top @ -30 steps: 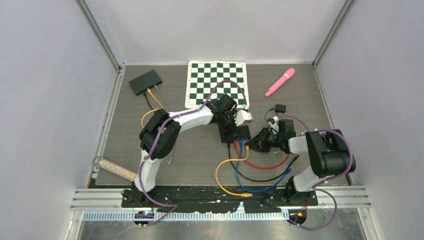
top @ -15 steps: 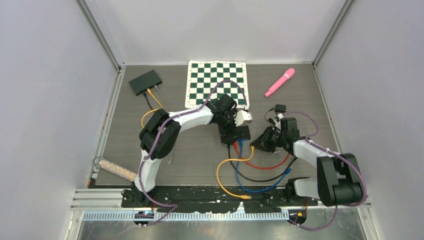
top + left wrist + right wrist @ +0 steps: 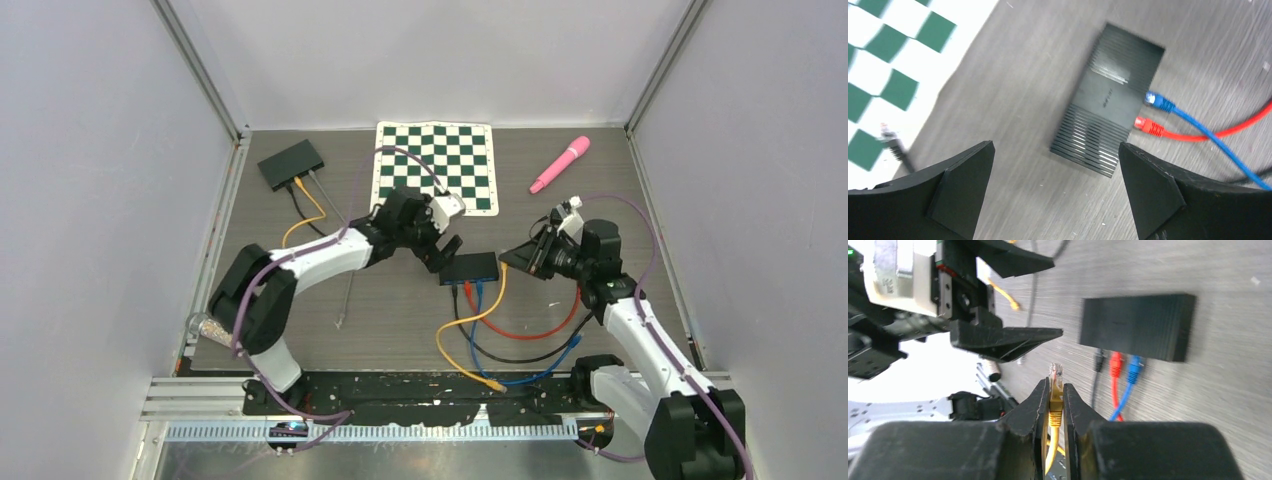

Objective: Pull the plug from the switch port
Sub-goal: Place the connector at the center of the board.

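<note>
A black network switch [image 3: 471, 267] lies mid-table, also in the left wrist view [image 3: 1108, 100] and the right wrist view [image 3: 1138, 326]. Black, red [image 3: 1147, 126] and blue [image 3: 1159, 101] plugs sit in its near ports. My right gripper [image 3: 510, 259] is shut on a yellow plug [image 3: 1055, 390], held free of the switch, just to its right. The yellow cable [image 3: 465, 325] trails down from it. My left gripper [image 3: 441, 252] is open and empty, raised just left of the switch.
A second black switch [image 3: 291, 163] with cables sits at the back left. A green chessboard mat [image 3: 434, 166] lies at the back, a pink microphone [image 3: 559, 164] at the back right. A clear tube [image 3: 228, 337] lies near left. Cables [image 3: 520, 345] loop on the near table.
My left gripper has lifted off the switch and moved left. My right gripper has pulled almost straight up with the yellow plug, which is out of the port.
</note>
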Action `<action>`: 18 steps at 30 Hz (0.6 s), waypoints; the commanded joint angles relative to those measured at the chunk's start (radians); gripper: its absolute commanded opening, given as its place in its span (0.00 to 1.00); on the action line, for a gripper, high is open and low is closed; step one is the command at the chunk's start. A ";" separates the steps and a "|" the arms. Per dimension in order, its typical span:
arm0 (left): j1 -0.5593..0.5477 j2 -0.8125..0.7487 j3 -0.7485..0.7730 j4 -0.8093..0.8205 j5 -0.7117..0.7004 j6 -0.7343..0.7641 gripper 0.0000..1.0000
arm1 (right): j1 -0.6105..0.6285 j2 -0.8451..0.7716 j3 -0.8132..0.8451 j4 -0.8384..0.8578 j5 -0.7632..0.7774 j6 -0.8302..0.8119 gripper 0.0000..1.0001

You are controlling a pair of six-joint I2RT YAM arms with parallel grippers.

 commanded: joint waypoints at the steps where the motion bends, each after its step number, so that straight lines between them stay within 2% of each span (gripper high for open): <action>1: 0.020 -0.146 -0.067 0.253 -0.079 -0.101 0.99 | -0.001 -0.064 0.130 0.115 -0.170 0.020 0.05; 5: 0.020 -0.220 -0.093 0.251 -0.192 -0.123 1.00 | 0.000 -0.102 0.216 0.203 -0.253 0.098 0.06; 9: 0.022 -0.341 -0.198 0.359 -0.366 -0.168 1.00 | -0.017 -0.148 0.354 0.098 -0.206 0.018 0.05; 13: 0.031 -0.441 -0.263 0.379 -0.393 -0.179 1.00 | -0.075 -0.145 0.493 -0.015 -0.194 -0.065 0.05; 15: 0.033 -0.473 -0.276 0.362 -0.395 -0.179 1.00 | -0.123 -0.130 0.569 -0.144 -0.119 -0.161 0.05; 17: 0.033 -0.496 -0.282 0.347 -0.395 -0.179 1.00 | -0.154 -0.114 0.632 -0.328 0.037 -0.263 0.05; 18: 0.032 -0.503 -0.285 0.342 -0.392 -0.178 1.00 | -0.170 -0.097 0.667 -0.366 0.155 -0.288 0.05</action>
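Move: About 33 cm ahead of the right hand, 14 cm to its left and 14 cm down lies the centre of the board, for which the yellow plug in its fingers is meant. The black switch lies some 4 cm ahead, 7 cm left and 13 cm down; the pink microphone is roughly 34 cm ahead and 18 cm right on the table. From the left hand, the board's centre is about 27 cm ahead, 2 cm left and 8 cm below. Climbing almost straight up by about 25 cm, the right hand keeps its pinch on the freed yellow plug, its fingers tipping up some 40 degrees from a downward slant to roughly level. The open left hand backs away from the switch, rising first, then also going left, and turns counter-clockwise. ##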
